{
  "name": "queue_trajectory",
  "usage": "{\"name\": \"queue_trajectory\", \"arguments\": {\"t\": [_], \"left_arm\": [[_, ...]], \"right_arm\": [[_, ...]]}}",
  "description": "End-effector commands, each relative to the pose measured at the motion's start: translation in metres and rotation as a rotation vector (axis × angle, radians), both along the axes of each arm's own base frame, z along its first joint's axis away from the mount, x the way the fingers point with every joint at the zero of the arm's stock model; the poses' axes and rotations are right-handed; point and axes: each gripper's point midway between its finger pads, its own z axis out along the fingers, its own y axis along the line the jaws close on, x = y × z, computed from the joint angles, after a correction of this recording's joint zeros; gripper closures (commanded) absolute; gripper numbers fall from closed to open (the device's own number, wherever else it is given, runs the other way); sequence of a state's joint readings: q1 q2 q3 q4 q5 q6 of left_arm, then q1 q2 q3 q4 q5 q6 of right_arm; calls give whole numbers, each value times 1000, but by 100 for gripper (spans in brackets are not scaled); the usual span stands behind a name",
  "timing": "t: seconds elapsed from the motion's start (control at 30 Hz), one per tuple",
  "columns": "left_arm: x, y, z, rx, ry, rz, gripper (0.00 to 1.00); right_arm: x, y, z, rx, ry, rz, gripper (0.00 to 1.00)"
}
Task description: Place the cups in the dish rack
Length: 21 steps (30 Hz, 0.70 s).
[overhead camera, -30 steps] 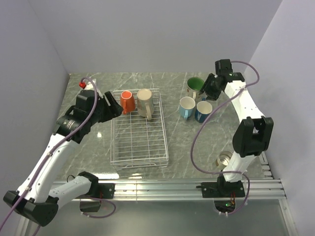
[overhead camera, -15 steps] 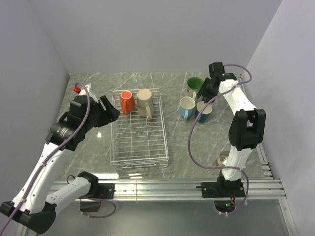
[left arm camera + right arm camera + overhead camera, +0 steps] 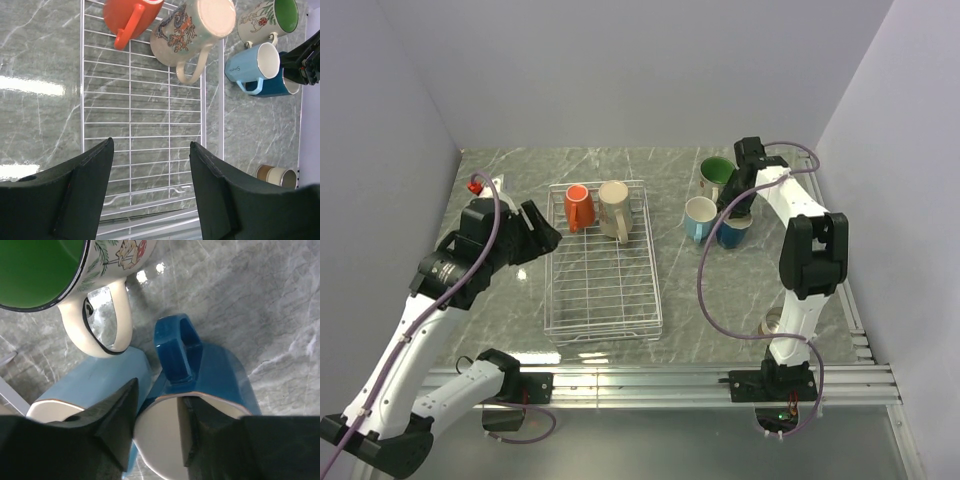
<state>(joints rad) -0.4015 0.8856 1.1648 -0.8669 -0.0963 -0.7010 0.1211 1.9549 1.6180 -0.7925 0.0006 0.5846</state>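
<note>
The white wire dish rack (image 3: 605,290) holds an orange-red cup (image 3: 578,207) and a tall beige cup (image 3: 614,208) at its far end. To its right on the table stand the cream cup with green inside (image 3: 716,172), the light blue cup (image 3: 700,217) and the dark blue cup (image 3: 733,232). My right gripper (image 3: 157,390) is open and straddles the dark blue cup's (image 3: 215,370) rim beside the handle, one finger inside and one outside against the light blue cup (image 3: 95,382). My left gripper (image 3: 151,142) hangs open and empty over the rack's (image 3: 150,115) left side.
A small metallic cup (image 3: 775,323) sits on the table by the right arm's base, partly hidden by the arm. Grey walls close in the table at the back and both sides. The rack's near half holds nothing.
The right gripper has moved down onto the dark blue cup. The left arm has drawn back a little from the rack.
</note>
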Motion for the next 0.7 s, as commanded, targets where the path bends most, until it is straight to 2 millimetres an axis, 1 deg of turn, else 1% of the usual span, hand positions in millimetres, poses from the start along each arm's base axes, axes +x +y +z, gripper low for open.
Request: {"name": "queue_trajectory", "arguments": {"t": [0.0,0.03,0.1,0.13,0.2,0.3,0.4,0.43,0.5,0.53,0.57,0.6,0.67], "left_arm": [[-6,6,10,-3,-29,16,33],[-7,8,10,-1,-33,21,33],[-10,10,10,4,-30,26,33],[-11,12,11,6,-34,32,33],[-13,13,11,9,-34,36,33],[-14,14,11,10,-35,38,32],[-14,14,12,11,-38,33,32],[-13,13,12,15,-34,30,32],[-12,12,17,12,-45,20,32],[-11,11,21,9,-55,16,32],[-10,9,24,7,-64,7,31],[-10,7,30,-2,-81,-11,31],[-8,1,41,-21,-118,-42,31]], "right_arm": [[5,-3,-6,-31,-18,-12,60],[4,-3,-7,-30,-14,-11,67],[-1,-3,-14,-30,-1,-9,78],[-2,-2,-13,-32,-3,-5,88],[-7,-3,-14,-35,0,-2,100],[-11,-7,-10,-53,-3,4,100],[-13,-15,4,-92,-28,5,100],[-14,-16,15,-100,-48,4,100],[-17,-19,29,-112,-69,7,100],[-19,-19,45,-111,-104,7,100],[-21,-20,53,-107,-118,4,100],[-27,-20,70,-96,-155,3,100],[-35,-19,86,-80,-185,0,100]]}}
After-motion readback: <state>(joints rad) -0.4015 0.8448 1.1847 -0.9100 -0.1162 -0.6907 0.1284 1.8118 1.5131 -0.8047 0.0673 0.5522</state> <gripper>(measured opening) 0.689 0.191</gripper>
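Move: The dark blue cup stands upright right under the right hand, whose half-closed fingers already straddle its left wall. Its middle is about 3 cm to the right, 2 cm back and 4 cm down. The light blue cup stands about 7 cm to that hand's left, level with it. The green cup is about 9 cm ahead and 4 cm left. From the left hand, the dark blue cup is some 17 cm ahead, 44 cm right and 23 cm below. Staying almost in place at first, the right hand shuts its fingers on the left part of the dark blue cup's rim, one finger inside and one outside. Then, picking up speed, it draws back about 3 cm and up some 2 cm, slightly rightward, keeping the pinch and hardly turning. ##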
